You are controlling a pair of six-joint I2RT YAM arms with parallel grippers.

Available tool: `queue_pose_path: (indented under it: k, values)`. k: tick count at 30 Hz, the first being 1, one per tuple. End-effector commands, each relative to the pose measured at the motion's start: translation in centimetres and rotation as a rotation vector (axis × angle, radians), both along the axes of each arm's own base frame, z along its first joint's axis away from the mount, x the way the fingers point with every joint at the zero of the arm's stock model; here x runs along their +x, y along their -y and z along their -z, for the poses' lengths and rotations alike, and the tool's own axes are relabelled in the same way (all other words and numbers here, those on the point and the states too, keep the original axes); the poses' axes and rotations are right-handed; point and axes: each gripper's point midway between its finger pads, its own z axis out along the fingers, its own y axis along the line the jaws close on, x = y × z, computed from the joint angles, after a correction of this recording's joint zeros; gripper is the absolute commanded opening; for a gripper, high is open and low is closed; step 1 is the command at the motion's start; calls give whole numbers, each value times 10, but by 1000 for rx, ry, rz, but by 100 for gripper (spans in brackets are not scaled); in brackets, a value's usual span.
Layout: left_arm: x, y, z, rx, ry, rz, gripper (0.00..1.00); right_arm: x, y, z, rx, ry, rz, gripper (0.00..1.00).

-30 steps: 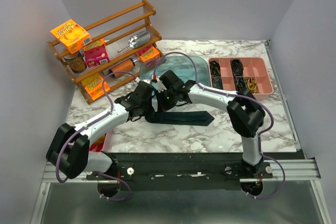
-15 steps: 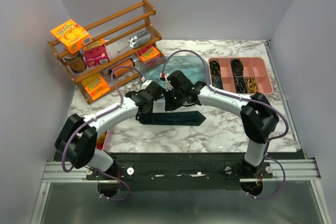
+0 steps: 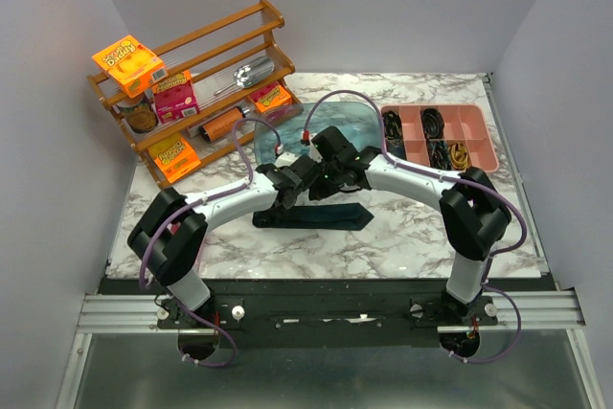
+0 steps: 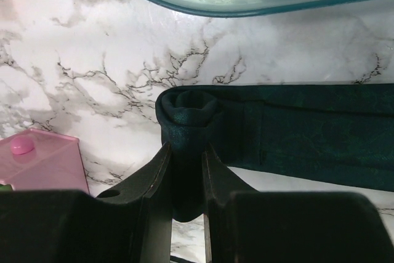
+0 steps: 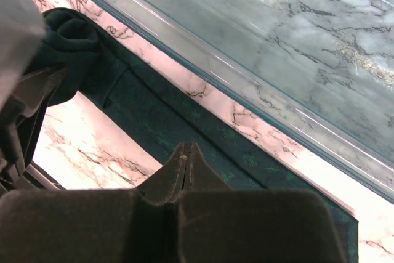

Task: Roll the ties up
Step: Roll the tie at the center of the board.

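Note:
A dark teal tie [image 3: 321,218] lies flat across the marble table, just in front of the blue tub [image 3: 326,126]. Its left end is wound into a small roll [image 4: 188,110]. My left gripper [image 4: 186,149] is shut on that roll, one finger on each side. From there the flat tie [image 4: 308,133] runs off to the right. My right gripper [image 5: 186,146] is shut with nothing between its fingers, its tips over the middle of the flat tie [image 5: 148,118]. In the right wrist view the roll [image 5: 68,35] shows at the upper left. In the top view both grippers meet over the tie's left half.
A wooden rack [image 3: 192,83] with orange and pink boxes stands at the back left. A pink compartment tray [image 3: 441,136] with dark bands sits at the back right. A pink plastic piece [image 4: 43,164] lies left of my left gripper.
My left gripper has stayed in about the same place with the rolled end in it. The flat part has grown shorter and its pointed tip has drawn left. My right gripper shifted slightly right.

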Motion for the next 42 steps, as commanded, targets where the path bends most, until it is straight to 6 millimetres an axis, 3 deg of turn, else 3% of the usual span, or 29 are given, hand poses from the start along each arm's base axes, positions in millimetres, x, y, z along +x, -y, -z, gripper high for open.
queue_pose_path:
  k: [1, 10, 13, 19, 23, 29, 36, 42]
  values:
    - [3, -1, 1, 58, 23, -14, 0, 0, 8, -2, -12, 11, 15, 0]
    - [2, 28, 17, -51, -6, 41, 0, 1, 9, 5, -14, -7, 15, 0]
    - [1, 36, 19, -92, -13, 57, 4, 0, 9, 7, -17, -11, 10, 1]
    - [1, 42, 23, -121, -19, 72, 18, 0, 9, 11, -19, -18, 11, 0]
    - [0, 48, 25, -148, -28, 84, 41, 0, 9, 13, -18, -21, 9, 0]
    - [-1, 54, 21, -199, -17, 94, 58, -2, 9, 14, -17, -29, 4, 0]
    - [-1, 68, 8, -319, 22, 98, 66, -3, 6, 14, -5, -38, -6, 1]
    - [0, 67, -12, -398, 84, 86, 71, -6, 2, 10, 17, -45, -28, 0]
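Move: My left hand still pinches the rolled end of the tie, the roll right at its fingertips. The middle of the still flat strip, where the roll is going, lies about 13 cm to that hand's right, some 1 cm ahead and 4 cm below; the blue basin's middle is roughly 18 cm ahead and 13 cm to the right. From my shut right hand, the roll sits some 12 cm left, 2 cm back and 3 cm lower. I carry the held roll over to the right onto the flat strip with my left hand, about 4.5 cm towards my right hand, sinking some 2 cm as I go. Past halfway I spread the fingers wide and let go of the roll, while the wrist turns roughly 15 degrees so the fingers swing from pointing leftward to nearly straight down. ##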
